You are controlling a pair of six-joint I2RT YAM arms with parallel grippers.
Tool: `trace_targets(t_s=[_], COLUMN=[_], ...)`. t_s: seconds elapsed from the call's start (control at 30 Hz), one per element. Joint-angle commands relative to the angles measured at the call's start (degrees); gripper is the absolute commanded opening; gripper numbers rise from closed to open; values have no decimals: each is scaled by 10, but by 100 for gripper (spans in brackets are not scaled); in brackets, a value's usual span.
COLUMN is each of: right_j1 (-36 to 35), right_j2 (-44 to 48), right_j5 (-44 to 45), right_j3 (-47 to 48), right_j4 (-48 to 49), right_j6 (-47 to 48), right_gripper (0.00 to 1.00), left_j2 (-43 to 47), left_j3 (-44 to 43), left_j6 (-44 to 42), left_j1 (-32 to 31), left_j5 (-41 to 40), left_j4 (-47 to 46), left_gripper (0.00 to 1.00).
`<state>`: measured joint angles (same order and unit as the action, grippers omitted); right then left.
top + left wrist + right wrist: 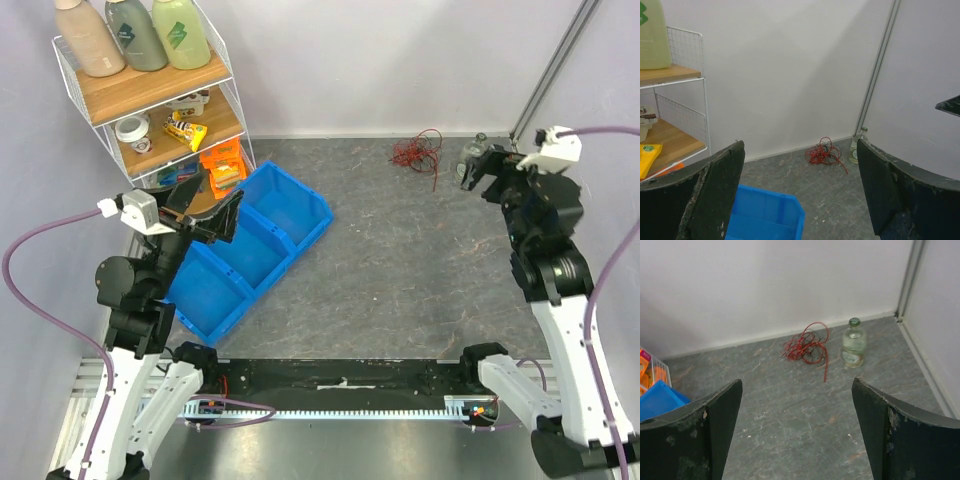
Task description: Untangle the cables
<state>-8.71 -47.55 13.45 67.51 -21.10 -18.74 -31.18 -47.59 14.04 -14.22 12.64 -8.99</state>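
The cables lie as one small tangle of thin red and dark wires on the grey tabletop, close to the back wall and right of centre. The same cables show far ahead between the left fingers, and the cables also sit far ahead in the right wrist view, with one red end trailing toward the camera. My left gripper hangs open over the blue bin at the left, empty. My right gripper is raised at the right, open and empty, a short way right of the tangle.
A blue divided bin lies slanted at the left. Behind it stands a wire shelf with bottles and packets. A small clear bottle stands just right of the tangle, near the back right corner post.
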Motion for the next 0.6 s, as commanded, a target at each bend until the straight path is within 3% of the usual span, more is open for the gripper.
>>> trace_targets(t_s=[0.0,0.2,0.3,0.43,0.57], right_j1=[-4,-94,-94,-90,-69], right_j2=[-110,-360,-490,-643,-782], right_j5=[-74,-41,-27,80,115], right_j3=[47,180,254,350,452], right_j4=[11,2,5,18,16], right_j6=[-24,-28,-50,-58,-79], right_gripper=[98,98,98,98,98], left_j2=[-7,-15,-22,-29,-40], left_j3=[-3,-3,-2,-2,-1], left_j6=[-8,-3,5,16,30], left_j1=[3,5,4,4,4], left_j5=[13,19,23,38,59], left_j4=[-2,-2,-2,-7,-14], left_gripper=[98,98,98,98,97])
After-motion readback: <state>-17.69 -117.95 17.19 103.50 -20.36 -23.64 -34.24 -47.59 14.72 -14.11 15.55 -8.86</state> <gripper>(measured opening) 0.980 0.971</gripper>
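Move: The red-and-black cable tangle lies on the table near the back wall, about 33 cm ahead of the empty right hand, some 5 cm to its left and roughly 39 cm below. The glass bottle stands about 13 cm to the right of the tangle, level with it. The blue box is 45 cm left of the right hand and 7 cm ahead, down on the table. From the left hand the tangle lies about 40 cm ahead, 42 cm right, 43 cm below. The right hand sweeps fast, about 26 cm forward towards the cable tangle, swinging some 13 cm left in the first two thirds and then running almost straight out. It sinks about 23 cm, ever more steeply, while the wrist tips the fingers some 30 degrees down, wide open and still short of the cables and above them. ##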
